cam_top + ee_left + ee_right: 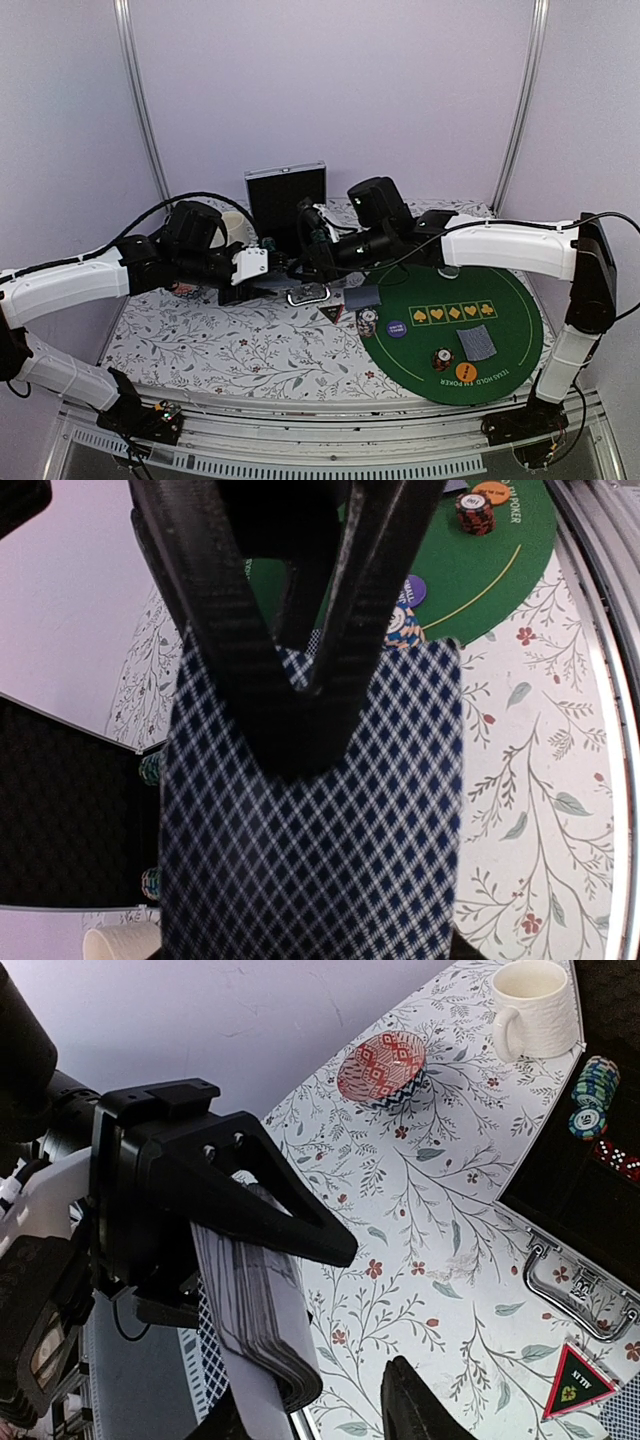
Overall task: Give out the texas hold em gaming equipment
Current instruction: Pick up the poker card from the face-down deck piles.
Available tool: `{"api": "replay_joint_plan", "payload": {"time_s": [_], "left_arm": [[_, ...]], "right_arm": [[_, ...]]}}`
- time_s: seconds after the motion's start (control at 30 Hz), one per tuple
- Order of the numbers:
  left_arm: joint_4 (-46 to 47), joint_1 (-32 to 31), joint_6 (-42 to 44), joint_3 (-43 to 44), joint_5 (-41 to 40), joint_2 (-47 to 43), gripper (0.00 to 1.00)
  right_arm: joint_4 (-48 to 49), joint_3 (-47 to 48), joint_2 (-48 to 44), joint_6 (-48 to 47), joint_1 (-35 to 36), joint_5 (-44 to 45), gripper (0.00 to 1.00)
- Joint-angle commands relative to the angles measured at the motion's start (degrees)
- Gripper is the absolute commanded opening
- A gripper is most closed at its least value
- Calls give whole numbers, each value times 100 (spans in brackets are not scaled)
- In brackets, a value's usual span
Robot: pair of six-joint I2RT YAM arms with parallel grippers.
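My left gripper (272, 270) is shut on a deck of blue-and-white diamond-backed playing cards (320, 830), held up above the table; the deck hides its fingertips in the left wrist view. In the right wrist view the deck (255, 1300) is edge-on under the left gripper's finger (260, 1190). My right gripper (320, 1415) straddles the deck's lower end with its jaws apart; tablecloth shows between the deck and the far finger (420, 1405). On the green mat (510, 330) lie face-down cards (476, 344), chip stacks (441, 358), a purple button (396, 327) and an orange button (465, 373).
An open black case (286, 195) stands at the back centre, its metal handle (580, 1280) and more chips (592, 1095) beside it. A dark triangular marker (577, 1388) lies on the floral cloth. A cream mug (535, 1005) and a patterned bowl (382, 1067) sit back left.
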Motion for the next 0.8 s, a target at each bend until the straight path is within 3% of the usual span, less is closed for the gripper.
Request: {"api": "replay_joint_plan", "payload": {"time_s": [0.0,0.3,0.77], "left_arm": [[200,-73,20,-35,88,-139,45],[200,-76,20,-37,97,-118,45],[238,-75,13,-61,81,-106,45]], "right_arm": [[-165,84,-295,-16,-30,-45,34],[-497,122,-420,-89,-43,20,4],[-1197,126,-1174,-344,-250,231,2]]}}
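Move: The deck is in the left hand, its middle about 4 cm right of that hand, 1 cm ahead and 1 cm below. From the right hand, whose fingers straddle the deck's right end, its middle lies about 4 cm left, level in reach and 2 cm below. On the table some 20 cm below the right hand are the triangular token, 3 cm ahead and 5 right; the face-down card, 7 ahead and 12 right; and the chip case, 18 ahead and 3 left. The right fingers pinch the top card at the deck's right end, closing from under half open to shut while the hand eases about 1 cm up and 1 cm back. Then, with the wrist hardly turning, they draw the card away to the right and upward, ending some 3 cm right of the start and 2.5 cm higher. The left hand stays still and keeps its grip on the deck. ##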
